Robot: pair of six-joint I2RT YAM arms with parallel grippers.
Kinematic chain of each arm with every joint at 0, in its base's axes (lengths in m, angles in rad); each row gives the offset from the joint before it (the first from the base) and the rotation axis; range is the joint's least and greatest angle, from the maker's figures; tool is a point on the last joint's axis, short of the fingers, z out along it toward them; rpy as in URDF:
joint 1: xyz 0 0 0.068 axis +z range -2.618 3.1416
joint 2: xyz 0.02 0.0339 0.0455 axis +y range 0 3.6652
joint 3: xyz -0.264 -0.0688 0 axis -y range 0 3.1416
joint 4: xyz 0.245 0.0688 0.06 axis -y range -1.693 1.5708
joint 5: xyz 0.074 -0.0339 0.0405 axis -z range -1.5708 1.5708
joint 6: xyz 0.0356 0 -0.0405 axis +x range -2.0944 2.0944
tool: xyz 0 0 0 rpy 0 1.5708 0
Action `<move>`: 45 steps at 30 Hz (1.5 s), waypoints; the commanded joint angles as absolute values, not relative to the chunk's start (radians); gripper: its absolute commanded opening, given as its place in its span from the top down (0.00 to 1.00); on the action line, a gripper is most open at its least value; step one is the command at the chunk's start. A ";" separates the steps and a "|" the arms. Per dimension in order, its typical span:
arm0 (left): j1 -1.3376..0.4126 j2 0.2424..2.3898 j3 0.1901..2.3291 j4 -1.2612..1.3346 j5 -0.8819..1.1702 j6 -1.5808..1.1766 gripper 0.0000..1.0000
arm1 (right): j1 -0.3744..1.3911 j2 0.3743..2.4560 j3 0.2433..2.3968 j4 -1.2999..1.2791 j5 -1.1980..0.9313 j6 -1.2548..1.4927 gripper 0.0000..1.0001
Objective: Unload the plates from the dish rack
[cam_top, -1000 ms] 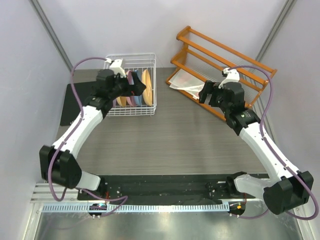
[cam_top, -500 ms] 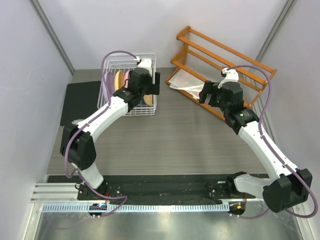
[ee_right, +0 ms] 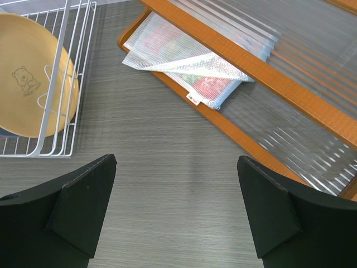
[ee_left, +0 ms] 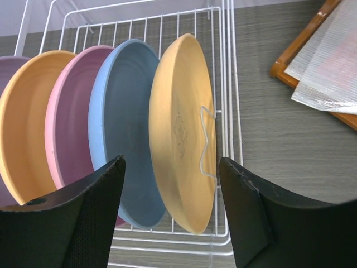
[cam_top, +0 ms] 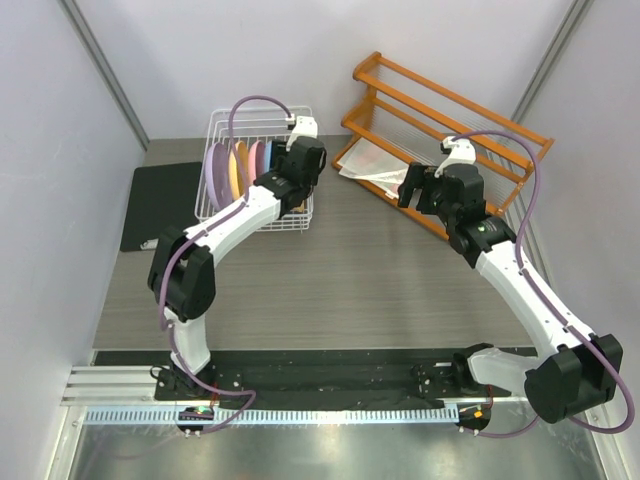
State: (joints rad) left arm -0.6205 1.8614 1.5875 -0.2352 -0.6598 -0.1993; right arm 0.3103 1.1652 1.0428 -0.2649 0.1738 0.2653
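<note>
The white wire dish rack stands at the back left with the plates upright in it: lilac, yellow, pink and light blue. The left wrist view shows the orange plate at the rack's right end, beside the blue one. My left gripper is open, and its fingers straddle the orange plate's near edge with gaps on both sides. My right gripper hangs open over bare table, right of the rack, with nothing between its fingers.
An orange wooden slatted shelf stands at the back right, with a white mesh pouch on its lowest level. A black mat lies left of the rack. Side walls close in on both sides.
My left arm has turned and shifted a little rightward to the rack's right end, over the orange plate, and its jaws have narrowed somewhat. The right arm has not moved.
</note>
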 commanded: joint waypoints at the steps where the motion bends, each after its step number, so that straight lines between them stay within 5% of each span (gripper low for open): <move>1: -0.623 1.904 1.669 -0.233 -0.736 -0.190 0.32 | 0.307 1.161 1.037 -0.236 0.189 0.271 0.04; 4: -0.623 1.934 1.695 -0.239 -0.739 -0.192 0.38 | 0.307 1.167 1.035 -0.236 0.187 0.273 0.05; 11: -0.623 1.990 1.744 -0.279 -0.776 -0.201 0.78 | 0.307 1.177 1.034 -0.236 0.190 0.272 0.05; 14: -0.624 1.980 1.743 -0.282 -0.795 -0.199 0.82 | 0.307 1.184 1.032 -0.236 0.190 0.273 0.04; 17: -0.630 1.968 1.746 -0.282 -0.828 -0.175 1.00 | 0.307 1.198 1.034 -0.236 0.187 0.276 0.04; 34: -0.715 1.942 1.761 -0.029 -1.239 0.198 1.00 | 0.305 1.226 1.042 -0.250 0.143 0.281 0.04; 45: -0.762 1.822 1.764 0.012 -1.279 0.322 1.00 | 0.307 1.193 1.026 -0.250 0.110 0.299 0.04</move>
State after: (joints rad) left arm -0.7383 1.9457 1.7153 -0.0807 -1.2232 0.2703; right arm 0.3103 1.2346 1.0340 -0.2699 0.1291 0.2836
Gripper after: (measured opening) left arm 0.118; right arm 0.961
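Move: The rightmost yellow plate stands on edge between the left hand's open fingers, its middle about 4 cm ahead, 1 cm right and 6 cm below. The blue plate stands roughly 4 cm to the left of it and the pink plate some 7 cm to the left of it, both level with it; the rack's right side is about 4 cm to the right of it and a little lower. From the right hand the yellow plate is some 12 cm ahead, 20 cm left and 8 cm below. The rightmost yellow plate is pinched at its upper rim by the left fingers, which ease about 2 cm forward and down over it as they close. The left hand then lifts it about 8 cm, drawing back some 3 cm and drifting left, while rolling its left side up nearly 30 degrees and turning counter-clockwise. The right hand, empty and open, sinks 3 cm. ##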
